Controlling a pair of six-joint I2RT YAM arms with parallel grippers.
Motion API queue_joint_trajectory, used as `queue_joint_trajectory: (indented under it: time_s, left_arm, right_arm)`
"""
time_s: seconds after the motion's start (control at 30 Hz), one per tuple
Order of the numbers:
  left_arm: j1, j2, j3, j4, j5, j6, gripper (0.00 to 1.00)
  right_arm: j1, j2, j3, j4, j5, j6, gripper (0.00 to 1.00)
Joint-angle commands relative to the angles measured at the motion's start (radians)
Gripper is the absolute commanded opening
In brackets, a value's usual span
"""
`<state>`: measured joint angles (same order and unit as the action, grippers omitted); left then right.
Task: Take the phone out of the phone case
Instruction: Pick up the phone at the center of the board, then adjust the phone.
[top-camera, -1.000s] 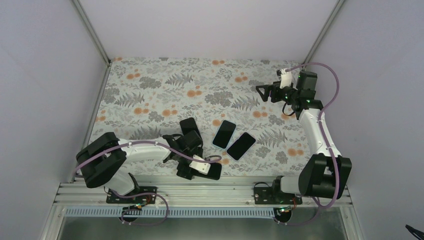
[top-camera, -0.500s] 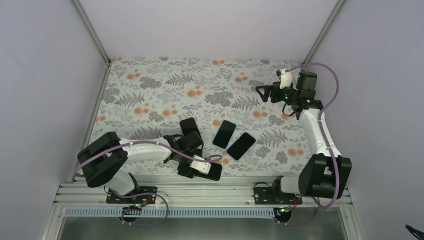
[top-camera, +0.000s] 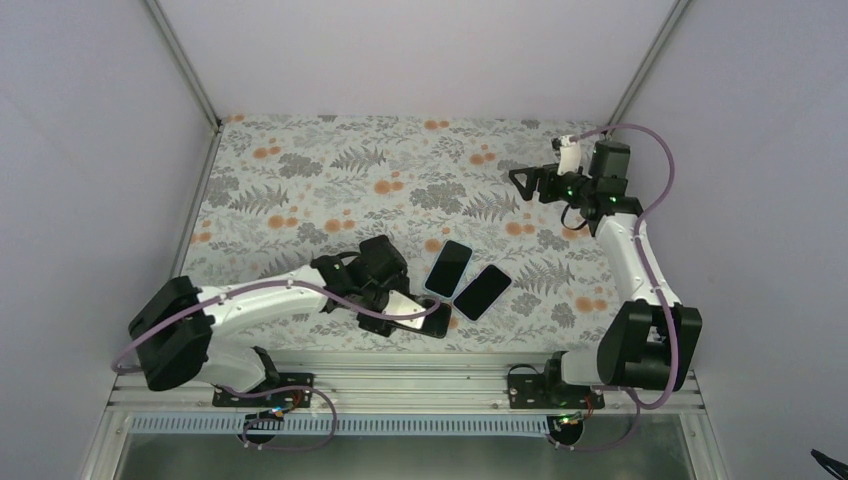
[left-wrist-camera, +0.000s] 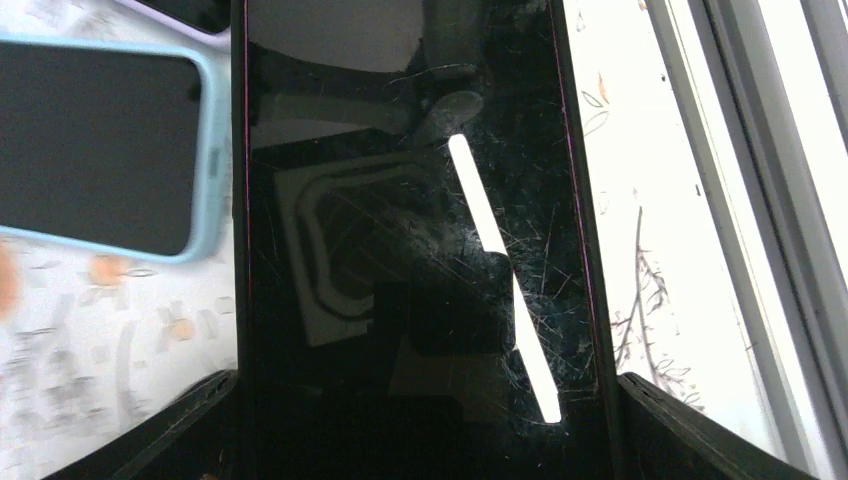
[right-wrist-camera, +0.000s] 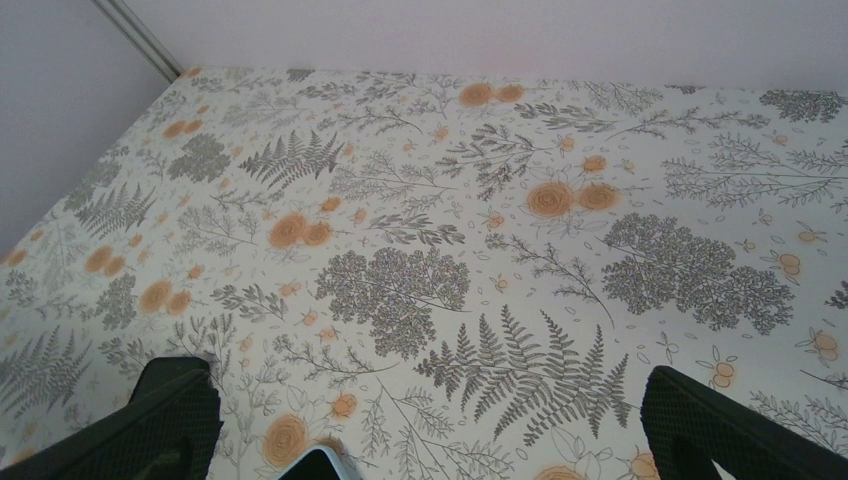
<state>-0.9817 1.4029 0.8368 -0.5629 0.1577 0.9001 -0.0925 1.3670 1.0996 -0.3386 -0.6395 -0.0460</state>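
My left gripper (top-camera: 418, 316) is near the table's front edge, shut on a black phone (top-camera: 434, 324). In the left wrist view the phone (left-wrist-camera: 410, 200) fills the space between the fingers (left-wrist-camera: 680, 430), which press on its long sides. Its screen is scratched and a thin red line runs along its dark rim; I cannot tell whether that rim is a case. Two other phones in light blue and light purple cases (top-camera: 448, 267) (top-camera: 482, 291) lie side by side at mid table. My right gripper (top-camera: 520, 180) hovers open far back right, with nothing between its fingers (right-wrist-camera: 175, 420).
A metal rail (top-camera: 400, 380) runs along the front edge, right next to the held phone (left-wrist-camera: 760, 150). One blue-cased phone (left-wrist-camera: 100, 150) lies just behind the held one, slightly to the right. White walls enclose the floral table cover (right-wrist-camera: 420, 280) on three sides.
The left jaws have closed in on the black phone's sides. The left arm has risen a little, its wrist still over the spot where another black phone lies.
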Motion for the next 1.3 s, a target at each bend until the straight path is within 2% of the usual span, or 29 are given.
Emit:
queue_joint_trajectory:
  time_s: [0.0,0.2,0.63,0.77,0.9,1.13,1.27]
  left_arm:
    - [0.015,-0.090,0.040,-0.040,-0.015,0.131,0.43]
    - [0.040,-0.146,0.071,-0.052,-0.049,0.264,0.42]
    - [0.083,-0.223,0.107,-0.055,-0.066,0.560,0.41]
    - [0.086,-0.229,0.109,-0.097,-0.055,0.619,0.40]
    - [0.086,-0.232,0.111,-0.102,-0.058,0.640,0.39]
    - [0.086,-0.235,0.121,-0.096,-0.057,0.669,0.39]
    - [0.085,-0.239,0.119,-0.092,-0.055,0.681,0.39]
  right_arm:
    - [0.026,-0.022,-0.034,0.037,-0.025,0.068,0.99]
    - [0.081,0.057,0.007,-0.114,-0.189,-0.078,0.99]
    - [0.396,0.128,-0.055,-0.247,-0.284,-0.159,1.00]
    - [0.505,0.135,-0.085,-0.236,-0.281,-0.164,0.92]
    - [0.595,0.158,-0.096,-0.242,-0.273,-0.177,0.79]
    - [0.709,0.216,-0.075,-0.270,-0.308,-0.200,0.67]
    - [0.747,0.242,-0.064,-0.281,-0.312,-0.208,0.51]
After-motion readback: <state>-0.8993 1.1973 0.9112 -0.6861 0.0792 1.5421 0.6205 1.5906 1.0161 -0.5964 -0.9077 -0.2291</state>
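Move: The left hand already pinches the black phone by its long edges, clear of the table, its middle about 5 cm to the hand's right, level front to back and 1 cm lower. From that hand the light-blue phone lies 12 cm ahead and 13 right, the plain black one 12 ahead and 3 left, both 6 below. From the right hand the held phone is some 28 cm back, 23 left and 18 below; the light-blue phone 17 back, 15 left, 23 below. Keeping its pinch on the phone's long edges, the left hand lifts it about 7 cm, easing some 3 cm forward and a little left, and tilts the forward edge up while turning clockwise. The right hand sweeps left and back towards the phone, sinking 11 cm, turning about 55 degrees counter-clockwise and tipping down; its fingers start closing as they come around the forward edge, contact not certain. ##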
